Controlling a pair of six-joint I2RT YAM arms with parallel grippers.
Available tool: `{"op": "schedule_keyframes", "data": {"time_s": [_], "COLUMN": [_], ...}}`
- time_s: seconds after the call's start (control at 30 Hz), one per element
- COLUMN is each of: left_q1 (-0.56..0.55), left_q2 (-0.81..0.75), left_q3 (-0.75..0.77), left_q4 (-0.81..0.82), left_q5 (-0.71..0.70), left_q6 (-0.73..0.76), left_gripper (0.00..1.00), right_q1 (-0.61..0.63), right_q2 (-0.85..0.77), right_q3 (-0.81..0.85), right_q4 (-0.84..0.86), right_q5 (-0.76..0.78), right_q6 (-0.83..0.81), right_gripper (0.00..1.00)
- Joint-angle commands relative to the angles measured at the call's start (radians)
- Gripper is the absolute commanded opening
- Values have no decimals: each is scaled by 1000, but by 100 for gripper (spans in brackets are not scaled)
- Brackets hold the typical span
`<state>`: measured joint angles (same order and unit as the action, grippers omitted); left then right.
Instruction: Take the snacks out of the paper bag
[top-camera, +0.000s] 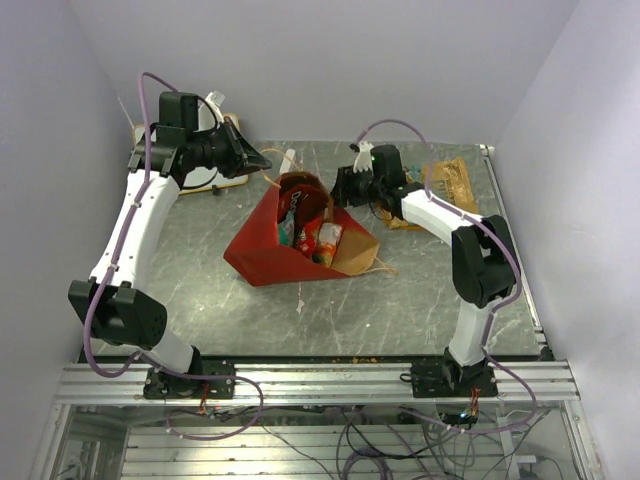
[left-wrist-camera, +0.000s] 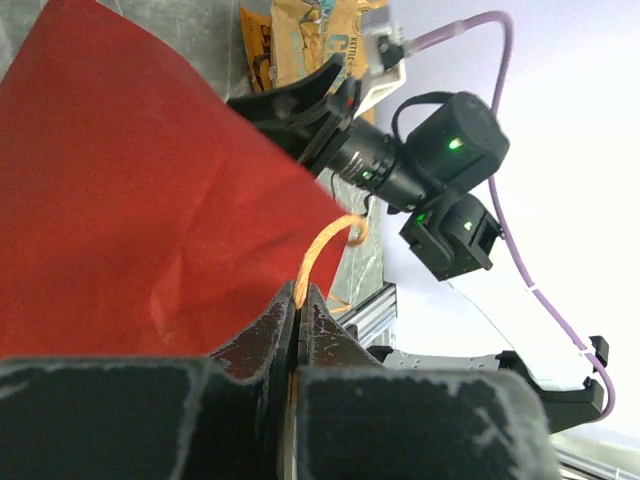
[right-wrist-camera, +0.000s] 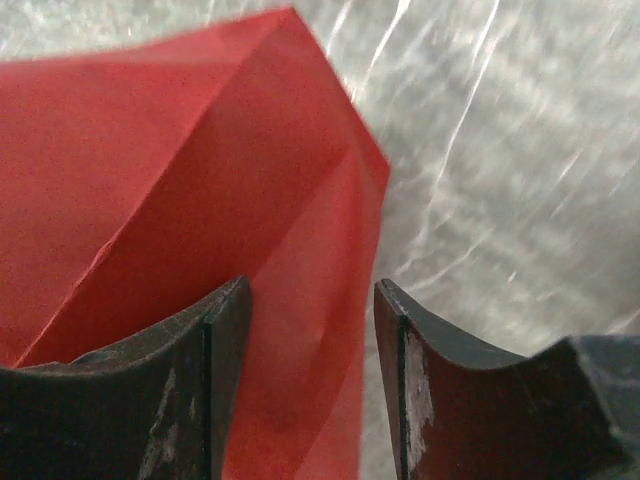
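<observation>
The red paper bag (top-camera: 268, 250) lies on the table's middle, its brown mouth open upward. Several snack packets (top-camera: 312, 232), red, orange and teal, sit inside the mouth. My left gripper (top-camera: 262, 160) hovers behind the bag at the back left, shut on a tan cord handle (left-wrist-camera: 325, 245); in the left wrist view the left gripper (left-wrist-camera: 298, 295) pinches the cord beside the bag's red side (left-wrist-camera: 130, 200). My right gripper (top-camera: 340, 186) is open at the bag's back rim. In the right wrist view the right gripper (right-wrist-camera: 310, 300) straddles a fold of the red paper (right-wrist-camera: 180, 180).
An orange-tan snack packet (top-camera: 445, 180) lies on the table at the back right, behind the right arm; it also shows in the left wrist view (left-wrist-camera: 300, 30). A white board (top-camera: 203, 178) lies at the back left under the left arm. Walls close in on three sides.
</observation>
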<state>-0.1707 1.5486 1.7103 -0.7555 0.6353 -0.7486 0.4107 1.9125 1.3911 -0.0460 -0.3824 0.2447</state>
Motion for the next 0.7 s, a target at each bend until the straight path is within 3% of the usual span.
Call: {"op": "schedule_keyframes", "data": {"time_s": [0.0,0.13,0.33,0.5,0.67], "left_q1": [-6,-7,-7,-7,-7], "left_q2": [-14,-33,-97,-91,-129], "left_q3": [31,27,-10,49,6], "left_q4": [-9,-41,-32,-146,-127], "left_q5": [-14,-64,-76,-89,-55], "left_q6": [-21,-14,-27,61,60], "left_gripper": [7,7,7,7,7], "right_q1": [36,77,135,127,128], "right_q2": [-62,-169,-308,-423,-576], "right_q3": [-128,-258,-333,-339,-367], "right_q4": [-13,75,28,-83,-152], "right_q5": [-77,-123,-78,13,128], "right_q6": [154,256,280,209,-36], "right_gripper": [53,52,52,55,59]}}
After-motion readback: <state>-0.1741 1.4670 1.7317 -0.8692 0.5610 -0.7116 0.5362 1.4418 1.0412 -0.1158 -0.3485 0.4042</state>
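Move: The right hand is just off the bag's far right side. From it, the orange packet inside lies about 12 cm back, 3 cm left and 5 cm lower; the red packet is 12 cm back and 7 cm left, the Doritos bag 4 cm back and 10 cm left. The left hand grips the bag's handle, with the orange packet about 4 cm back, 16 cm to its right and 24 cm below. Open right hand sweeps some 13 cm back past the bag's rim, dipping, then rising; left keeps the handle. ##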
